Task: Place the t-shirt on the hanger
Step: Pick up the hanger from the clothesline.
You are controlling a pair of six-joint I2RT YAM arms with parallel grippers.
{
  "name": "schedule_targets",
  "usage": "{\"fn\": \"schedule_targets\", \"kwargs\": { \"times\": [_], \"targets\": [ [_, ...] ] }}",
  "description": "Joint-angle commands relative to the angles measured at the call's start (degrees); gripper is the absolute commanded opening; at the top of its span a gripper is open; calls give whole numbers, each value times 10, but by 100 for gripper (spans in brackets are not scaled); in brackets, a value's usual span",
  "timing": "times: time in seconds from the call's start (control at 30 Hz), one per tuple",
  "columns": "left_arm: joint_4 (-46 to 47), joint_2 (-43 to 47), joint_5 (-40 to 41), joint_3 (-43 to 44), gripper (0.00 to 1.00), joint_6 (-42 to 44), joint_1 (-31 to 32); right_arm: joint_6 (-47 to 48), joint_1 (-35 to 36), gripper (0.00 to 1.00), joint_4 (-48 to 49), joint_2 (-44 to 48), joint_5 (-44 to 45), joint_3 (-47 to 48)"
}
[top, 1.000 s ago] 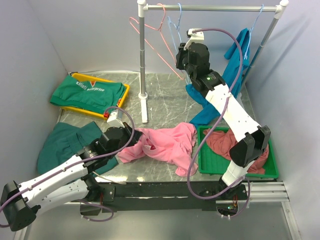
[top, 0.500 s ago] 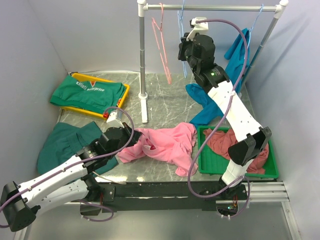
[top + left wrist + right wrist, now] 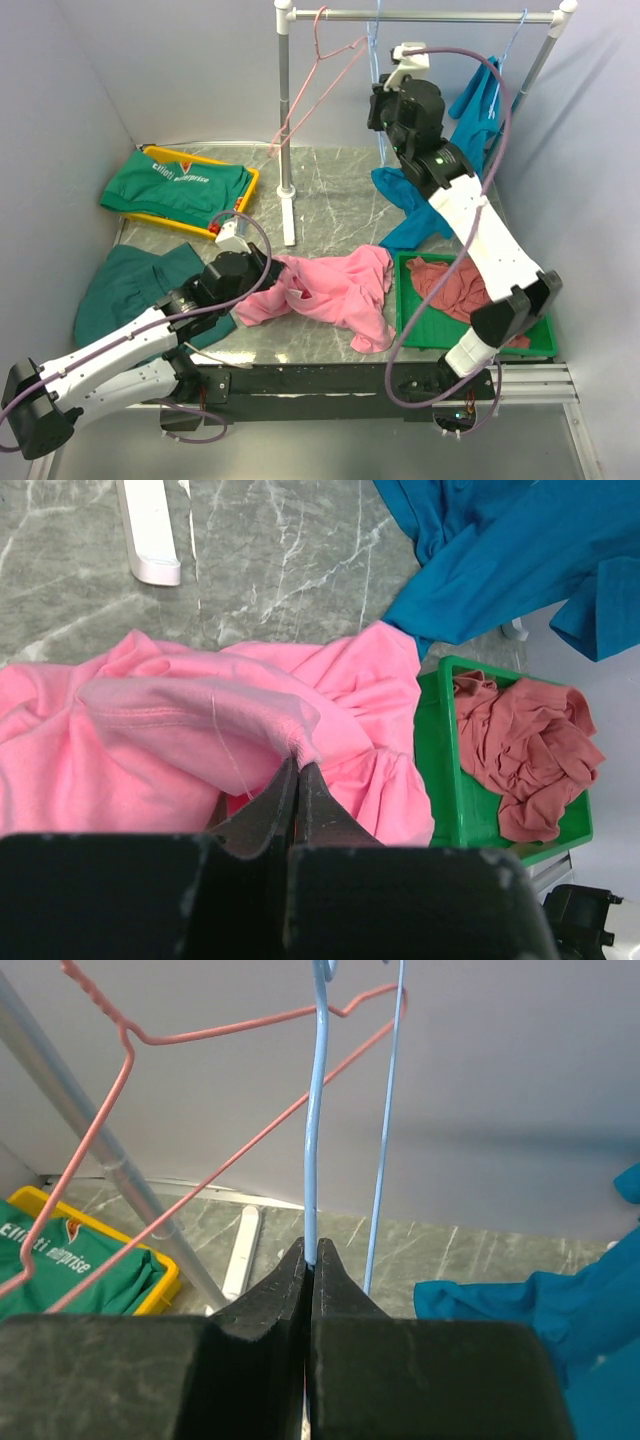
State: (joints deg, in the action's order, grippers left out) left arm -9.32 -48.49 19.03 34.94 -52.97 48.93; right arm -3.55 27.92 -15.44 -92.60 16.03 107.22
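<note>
The bright pink t-shirt (image 3: 335, 285) lies crumpled at the table's front middle; it covers the middle and left of the left wrist view (image 3: 200, 750). My left gripper (image 3: 262, 272) is shut on a fold of the t-shirt's hem (image 3: 298, 748). The light blue wire hanger (image 3: 378, 60) hangs from the rail (image 3: 440, 16) at the back. My right gripper (image 3: 385, 100) is raised to it and shut on one of its wires (image 3: 312, 1160); the hanger's other wire (image 3: 385, 1130) runs just right of the jaws.
A pink wire hanger (image 3: 315, 85) swings on the rail beside the white post (image 3: 285, 120). A teal-blue shirt (image 3: 455, 150) hangs at the right. A green tray (image 3: 412, 330) holds a dusty-rose garment (image 3: 450, 285). A yellow tray (image 3: 250, 190) holds a green shirt; a dark green cloth (image 3: 125, 285) lies left.
My right gripper has risen and shifted right along the rail with the blue hanger. The pink hanger has swung out to the left. My left gripper has stayed put.
</note>
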Motion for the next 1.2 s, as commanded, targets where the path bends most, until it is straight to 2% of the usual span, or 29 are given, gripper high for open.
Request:
{"fn": "schedule_targets", "kwargs": {
  "times": [0.0, 0.1, 0.27, 0.47, 0.6, 0.73, 0.77, 0.83, 0.87, 1.0, 1.17],
  "targets": [
    [7, -7, 19, 36, 1, 17, -3, -1, -4, 0, 44, 65, 5, -26],
    [6, -9, 26, 41, 1, 22, -4, -8, -4, 0, 73, 98, -4, -70],
    [-4, -18, 36, 51, 1, 30, -11, -26, -3, 0, 47, 120, -13, -95],
    [-47, -41, 62, 79, 1, 45, -17, -101, -1, 0, 3, 239, -55, -204],
    [-70, -48, 86, 72, 1, 38, -17, -160, 10, 0, -55, 373, -131, -319],
    [-55, -42, 91, 37, 1, 13, -17, -201, 21, 0, -105, 500, -223, -478],
    [-53, -46, 94, 28, 1, 10, -17, -210, 26, 0, -115, 527, -273, -502],
    [-55, -53, 112, 24, 1, 2, -17, -231, 28, 0, -149, 595, -317, -556],
    [-55, -61, 116, 21, 1, 1, -17, -234, 30, 0, -160, 614, -362, -569],
    [-54, -84, 135, 20, 1, 0, -18, -245, 31, 0, -234, 689, -442, -598],
    [-78, -114, 157, 45, 1, -5, -17, -276, 32, 0, -245, 720, -529, -620]
  ]
}}
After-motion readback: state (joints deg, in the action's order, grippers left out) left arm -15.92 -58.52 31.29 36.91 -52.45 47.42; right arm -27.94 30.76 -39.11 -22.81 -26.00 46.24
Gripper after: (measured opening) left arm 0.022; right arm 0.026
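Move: The right hand already holds the blue hanger. From that hand the pink t-shirt lies about 19 cm back, 16 cm left and 44 cm below. The rail is some 20 cm above and 5 cm ahead; the pink hanger is about 12 cm left, 5 cm ahead and slightly higher. The green crate is around 19 cm back, 24 cm right and 43 cm below. From the left hand, the t-shirt's middle is about 4 cm ahead, 9 cm right and 17 cm below. Back and slightly up first, then fast back and down, the right hand draws the blue hanger off the rail towards the pink t-shirt, about 35 cm back in all, fingers still shut on it as the wrist turns some 40 degrees counter-clockwise and tips down. The left hand, keeping its pinch on a fold of the t-shirt, sinks about 5 cm and drifts left and slightly forward, rolling. ##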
